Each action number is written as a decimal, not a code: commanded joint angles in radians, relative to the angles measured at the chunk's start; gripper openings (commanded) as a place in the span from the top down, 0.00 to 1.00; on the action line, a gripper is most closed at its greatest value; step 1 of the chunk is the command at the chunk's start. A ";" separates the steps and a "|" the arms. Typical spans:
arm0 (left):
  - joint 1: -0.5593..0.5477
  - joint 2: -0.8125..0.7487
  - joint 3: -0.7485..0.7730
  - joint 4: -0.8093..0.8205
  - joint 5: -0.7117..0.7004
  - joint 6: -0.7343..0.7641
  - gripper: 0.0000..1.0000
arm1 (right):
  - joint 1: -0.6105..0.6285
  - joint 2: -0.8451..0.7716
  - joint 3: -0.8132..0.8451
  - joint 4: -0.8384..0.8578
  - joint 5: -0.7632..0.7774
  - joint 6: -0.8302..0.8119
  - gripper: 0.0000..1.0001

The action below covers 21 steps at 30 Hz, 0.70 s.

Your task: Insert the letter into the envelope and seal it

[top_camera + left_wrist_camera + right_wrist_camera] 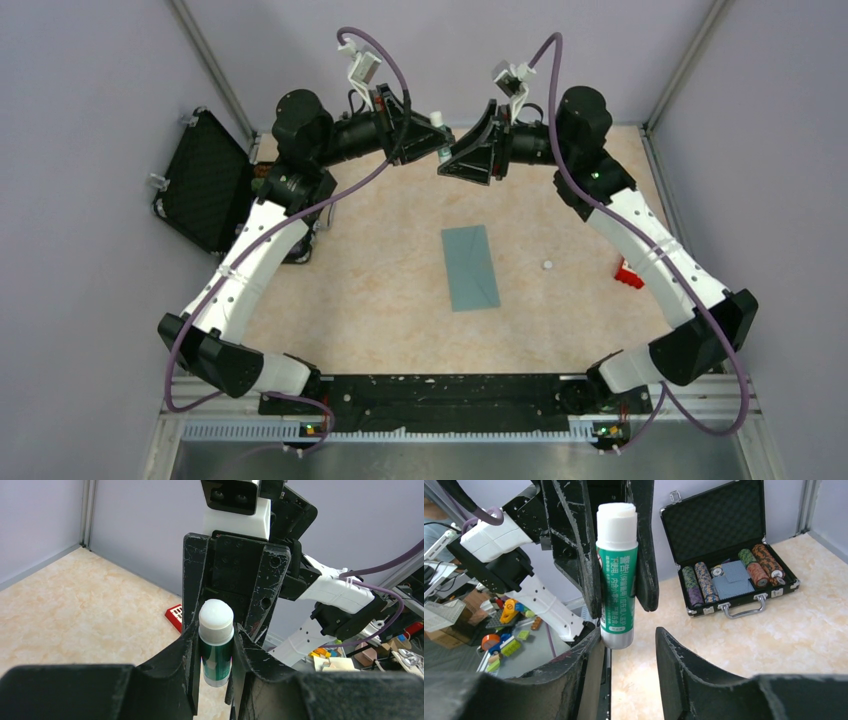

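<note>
The teal envelope (471,267) lies flat in the middle of the table, with neither gripper near it. The letter is out of view. Both arms are raised over the far edge, their grippers facing each other. My left gripper (432,135) (216,630) is shut on a green glue stick (216,647) (617,575) with a white top. My right gripper (462,152) (629,632) stands open. The stick's silver bottom end sits just at the tip of its left finger (591,645), and the other finger is well apart from it.
An open black case (205,180) (729,555) with poker chips stands at the table's far left. A small red thing (628,272) (175,615) lies by the right arm. A small white round thing (547,265) lies right of the envelope.
</note>
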 commanded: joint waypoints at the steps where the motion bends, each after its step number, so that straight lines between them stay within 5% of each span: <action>1: 0.004 -0.012 -0.006 0.047 0.004 -0.014 1.00 | 0.005 0.009 0.056 0.042 -0.009 0.005 0.61; 11: 0.004 -0.010 -0.019 0.047 0.005 -0.010 1.00 | 0.005 0.013 0.066 0.049 -0.013 0.012 0.64; 17: 0.002 -0.011 -0.019 0.041 -0.032 0.009 1.00 | 0.005 0.011 0.059 0.029 -0.006 -0.012 1.00; 21: -0.010 -0.016 -0.020 -0.027 -0.213 0.133 1.00 | 0.005 0.002 0.085 -0.130 0.227 -0.153 1.00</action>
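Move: Upright in the left hand's pinch, the glue stick has its middle at about that hand's own point. From the right hand the stick's middle is roughly 4 cm up and 1 cm back, so its pale bottom end stands between the open right fingertips. Far below the right hand, about 44 cm down on the table, lie the envelope, level ahead and some 6 cm right, and the white cap, level ahead and about 21 cm right. Closing on the bottom end of the glue stick, the right fingers go from nearly half open to almost shut and pinch it, while that hand stays nearly in place. The left hand keeps its grip and lowers the stick about 1 cm between them; right at the end both hands start forward together by roughly 1 cm, wrists barely turning. ##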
